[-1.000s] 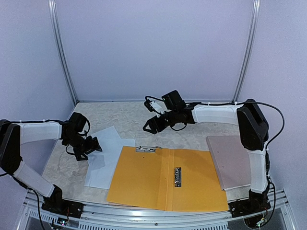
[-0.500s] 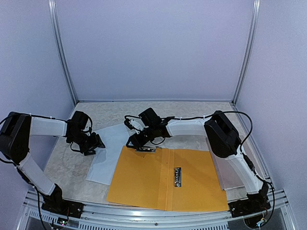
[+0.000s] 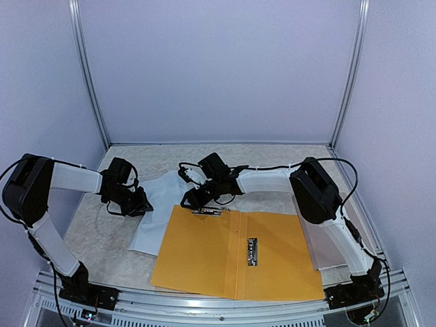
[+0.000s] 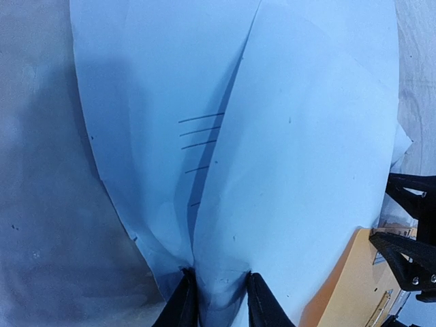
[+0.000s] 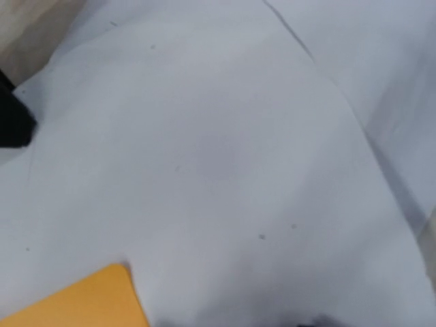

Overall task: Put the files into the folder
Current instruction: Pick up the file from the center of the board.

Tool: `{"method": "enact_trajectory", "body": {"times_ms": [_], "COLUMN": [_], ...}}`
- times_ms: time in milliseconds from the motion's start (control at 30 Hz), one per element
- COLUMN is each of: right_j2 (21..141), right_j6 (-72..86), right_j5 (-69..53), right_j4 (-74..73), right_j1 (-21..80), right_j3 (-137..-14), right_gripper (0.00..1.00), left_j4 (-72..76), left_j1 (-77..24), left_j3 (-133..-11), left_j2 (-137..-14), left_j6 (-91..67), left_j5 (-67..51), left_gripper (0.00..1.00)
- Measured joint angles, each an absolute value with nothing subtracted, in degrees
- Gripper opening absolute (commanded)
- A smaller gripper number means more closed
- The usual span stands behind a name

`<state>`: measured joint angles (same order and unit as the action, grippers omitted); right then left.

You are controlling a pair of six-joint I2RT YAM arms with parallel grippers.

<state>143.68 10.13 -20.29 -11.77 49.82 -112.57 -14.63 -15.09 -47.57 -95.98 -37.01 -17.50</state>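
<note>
The orange-yellow folder (image 3: 231, 252) lies open and flat at the table's near middle, its metal clip (image 3: 253, 251) on the right half. The files (image 3: 153, 218), white sheets, lie left of it; printed lines show in the left wrist view (image 4: 204, 133). My left gripper (image 3: 141, 204) is at their left edge, fingers (image 4: 184, 303) pinching a raised fold of paper (image 4: 221, 286). My right gripper (image 3: 191, 199) hovers low over the sheets' right edge by the folder's far left corner (image 5: 75, 300), and its fingers (image 4: 409, 248) stand apart, holding nothing. Its own view is filled with blurred paper (image 5: 204, 157).
A pinkish-brown board (image 3: 320, 248) lies right of the folder, mostly under the right arm. A second metal clip (image 3: 208, 212) sits at the folder's far edge. Metal frame posts (image 3: 88, 75) and purple walls close the table in.
The right arm swung left from the back middle down to the folder's far left corner. The left gripper slid right onto the sheets and closed, buckling the paper toward the folder.
</note>
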Motion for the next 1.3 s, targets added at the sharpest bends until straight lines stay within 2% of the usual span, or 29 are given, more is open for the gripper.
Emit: {"method": "enact_trajectory", "body": {"times_ms": [100, 233, 400, 700, 767, 1300], "right_j2": [143.7, 143.7, 143.7, 143.2, 142.7, 137.4], "right_j6": [10.1, 10.1, 9.9, 9.1, 9.2, 9.3], "right_j5": [-20.3, -20.3, -20.3, -20.5, -20.4, -17.9], "right_j4": [-11.7, -11.7, -11.6, -11.6, -12.2, -16.2], "right_j1": [49.8, 49.8, 49.9, 50.0, 49.9, 47.3], "right_j3": [-112.6, -112.6, -112.5, -112.2, -112.0, -110.4], "right_gripper": [0.48, 0.49, 0.54, 0.78, 0.81, 0.84], "left_j4": [-15.5, -19.2, -23.1, -27.0, -28.6, -43.7], "left_j1": [-15.2, -15.8, -16.3, -17.6, -18.2, -22.3], "left_j3": [-47.9, -48.3, -49.7, -52.8, -53.7, -64.2], "left_j2": [-96.0, -94.7, -91.4, -90.1, -89.8, -80.6], "left_j6": [-36.8, -35.9, -34.4, -32.6, -32.2, -30.5], "left_j5": [-17.1, -15.4, -13.6, -11.1, -9.6, 7.0], "left_gripper": [0.21, 0.00, 0.00, 0.00, 0.00, 0.00]}}
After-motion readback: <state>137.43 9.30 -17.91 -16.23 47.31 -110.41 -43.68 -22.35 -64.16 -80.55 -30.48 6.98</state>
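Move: The left hand is low over the left part of the file, its fingers about a quarter open around a bunched-up fold of it; the file's middle lies some 5 cm to its right and 1 cm nearer the base. The folder's metal clip is about 21 cm to the right and 1 cm back, and the open orange folder's middle roughly 31 cm right and 16 cm back. From the right hand the file's middle is about 8 cm left and 3 cm back, the clip 8 cm right and 3 cm back, all a little below. The left fingers squeeze shut on the raised fold of the file, then the hand climbs about 13 cm off the table, drifting some 3 cm left with the wrist rolling over 20 degrees, left side up, and keeps its pinch. The right hand first stays put at the file's right edge beside the folder's corner, seeming to hold it down, then opens from half to wide and comes free, lifting about 4 cm while drawing off to the right and a little forward. ##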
